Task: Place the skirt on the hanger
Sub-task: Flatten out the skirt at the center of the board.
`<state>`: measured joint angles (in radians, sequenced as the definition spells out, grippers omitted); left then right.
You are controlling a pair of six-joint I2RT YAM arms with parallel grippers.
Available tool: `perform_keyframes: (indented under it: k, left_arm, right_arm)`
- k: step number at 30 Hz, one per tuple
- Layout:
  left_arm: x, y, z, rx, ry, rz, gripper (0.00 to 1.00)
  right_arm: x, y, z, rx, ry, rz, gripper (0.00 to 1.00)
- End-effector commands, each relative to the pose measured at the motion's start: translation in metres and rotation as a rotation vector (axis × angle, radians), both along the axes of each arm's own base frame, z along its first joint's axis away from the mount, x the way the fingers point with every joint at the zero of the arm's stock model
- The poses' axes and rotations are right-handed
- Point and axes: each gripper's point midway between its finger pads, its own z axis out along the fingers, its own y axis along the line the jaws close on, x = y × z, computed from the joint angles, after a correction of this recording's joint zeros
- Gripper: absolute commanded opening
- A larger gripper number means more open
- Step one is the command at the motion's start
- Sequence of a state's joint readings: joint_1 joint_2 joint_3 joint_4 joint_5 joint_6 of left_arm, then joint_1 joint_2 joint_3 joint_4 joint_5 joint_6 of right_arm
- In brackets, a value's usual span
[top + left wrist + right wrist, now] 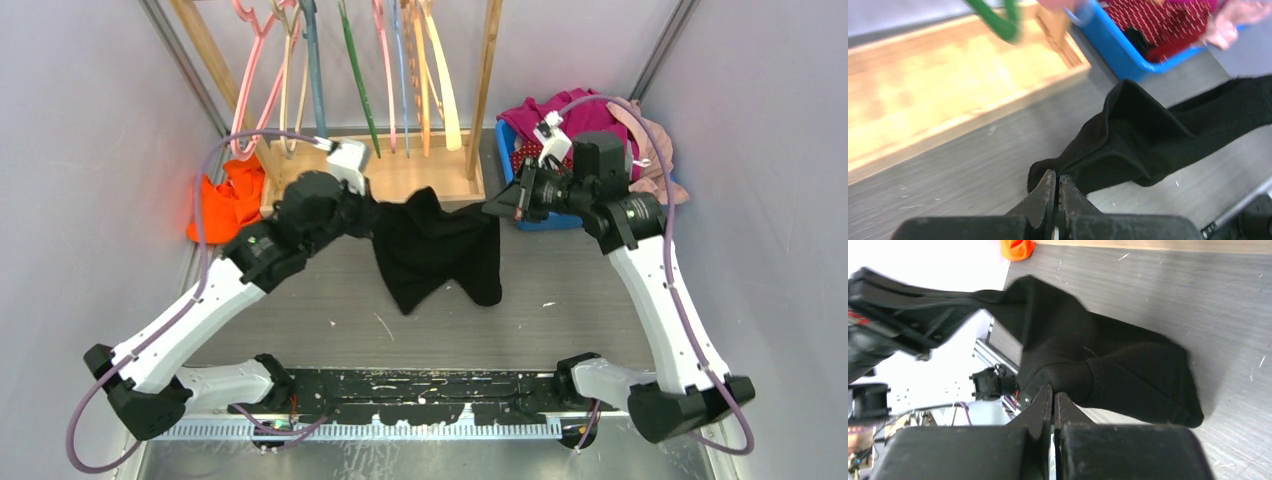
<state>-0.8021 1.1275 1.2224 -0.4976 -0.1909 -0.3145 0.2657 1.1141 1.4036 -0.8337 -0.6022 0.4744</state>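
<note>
A black garment [435,250] hangs stretched between my two grippers above the grey table. My left gripper [374,215] is shut on its left corner; the left wrist view shows the closed tips [1057,176] pinching black cloth [1168,135]. At the other end my right gripper [492,208] is shut on the right corner, tips [1053,390] biting the fabric [1108,360]. The dark red, white-dotted skirt [522,155] lies in the blue basket [545,220], apart from both grippers, and also shows in the left wrist view [1158,25]. The thin pink hanger [252,85] hangs on the rack at the back left.
A wooden rack base [420,175] stands behind the garment, with several hangers above it, one of them green [358,80]. An orange cloth [228,200] lies at the back left. Magenta [570,115] and pale pink [650,150] garments fill the basket.
</note>
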Motion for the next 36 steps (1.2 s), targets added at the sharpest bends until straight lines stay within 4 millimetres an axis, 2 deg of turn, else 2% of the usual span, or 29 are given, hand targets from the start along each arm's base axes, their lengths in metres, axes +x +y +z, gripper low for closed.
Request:
perform_keyframes:
  k: [1, 3, 8, 11, 13, 15, 17, 19, 20, 21, 22, 24, 25, 26, 27, 29, 31, 33, 34, 36]
  left_arm:
    - [0.011, 0.057, 0.014, 0.106, 0.045, 0.167, 0.00]
    - [0.022, 0.069, 0.029, 0.095, 0.026, 0.200, 0.00]
    - [0.045, 0.086, 0.075, 0.069, -0.045, 0.229, 0.00]
    - [0.043, 0.094, 0.099, 0.061, -0.104, 0.239, 0.00]
    - [0.038, 0.099, 0.107, 0.059, -0.120, 0.240, 0.00]
    - [0.030, 0.102, 0.101, 0.069, -0.104, 0.233, 0.00]
    - [0.021, 0.101, 0.084, 0.063, -0.068, 0.209, 0.00]
    - [0.003, 0.094, 0.055, 0.031, 0.013, 0.159, 0.00]
    - [-0.011, 0.091, 0.039, -0.007, 0.063, 0.137, 0.00]
    - [-0.023, 0.088, 0.015, -0.030, 0.129, 0.121, 0.00]
    - [-0.035, 0.084, -0.011, -0.055, 0.199, 0.108, 0.00]
    - [-0.066, 0.079, -0.067, -0.094, 0.364, 0.093, 0.02]
    - [-0.084, 0.081, -0.104, -0.098, 0.472, 0.108, 0.06]
    - [-0.102, 0.081, -0.124, -0.127, 0.547, 0.109, 0.13]
    - [-0.122, 0.083, -0.137, -0.162, 0.617, 0.122, 0.17]
    - [-0.151, 0.082, -0.140, -0.253, 0.683, 0.114, 0.22]
    - [-0.165, 0.084, -0.123, -0.359, 0.666, 0.114, 0.34]
    - [-0.169, 0.101, -0.109, -0.369, 0.606, 0.164, 0.50]
    - [-0.169, 0.108, -0.102, -0.356, 0.576, 0.185, 0.55]
    - [-0.165, 0.115, -0.091, -0.317, 0.547, 0.207, 0.56]
  right_arm:
    - [0.045, -0.001, 0.018, -0.041, -0.073, -0.063, 0.01]
    - [0.067, 0.003, 0.029, -0.046, -0.096, -0.074, 0.01]
    - [0.115, 0.012, 0.071, -0.032, -0.194, -0.101, 0.01]
    - [0.126, 0.017, 0.091, 0.008, -0.249, -0.101, 0.01]
    - [0.121, 0.019, 0.090, 0.017, -0.254, -0.082, 0.01]
    - [0.109, 0.018, 0.071, 0.005, -0.220, -0.063, 0.01]
    - [0.092, 0.014, 0.041, -0.010, -0.168, -0.048, 0.01]
    - [0.071, 0.011, 0.001, -0.007, -0.110, -0.047, 0.01]
    - [0.058, 0.010, -0.019, 0.001, -0.067, -0.047, 0.04]
    - [0.044, 0.011, -0.056, 0.005, 0.009, -0.043, 0.09]
    - [0.030, 0.011, -0.079, 0.007, 0.053, -0.036, 0.22]
    - [0.002, 0.012, -0.121, 0.006, 0.147, -0.030, 0.33]
    - [-0.013, 0.013, -0.137, 0.004, 0.190, -0.021, 0.48]
    - [-0.028, 0.013, -0.149, 0.003, 0.223, -0.009, 0.62]
    - [-0.043, 0.011, -0.157, -0.007, 0.248, -0.003, 0.64]
    - [-0.065, 0.003, -0.158, -0.014, 0.243, -0.014, 0.63]
    - [-0.077, -0.004, -0.155, -0.016, 0.234, -0.032, 0.64]
    - [-0.082, -0.005, -0.153, -0.010, 0.238, -0.031, 0.64]
    - [-0.081, -0.004, -0.154, -0.012, 0.245, -0.028, 0.64]
    - [-0.072, -0.004, -0.162, -0.032, 0.259, -0.046, 0.64]
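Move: Both shut grippers already hold the black skirt between them. The board's centre, where it is to go, lies some 27 cm below the left hand, 8 cm right and 2 cm back; the hanger rack's wooden base is about 18 cm ahead of that hand, in line with it. From the right hand the centre is 17 cm left, 1 cm back, 31 cm down; the blue basket is 20 cm ahead, 22 cm right. Both hands swing the skirt forward and up, left spreading outward, then 25 cm down and back, letting go. ##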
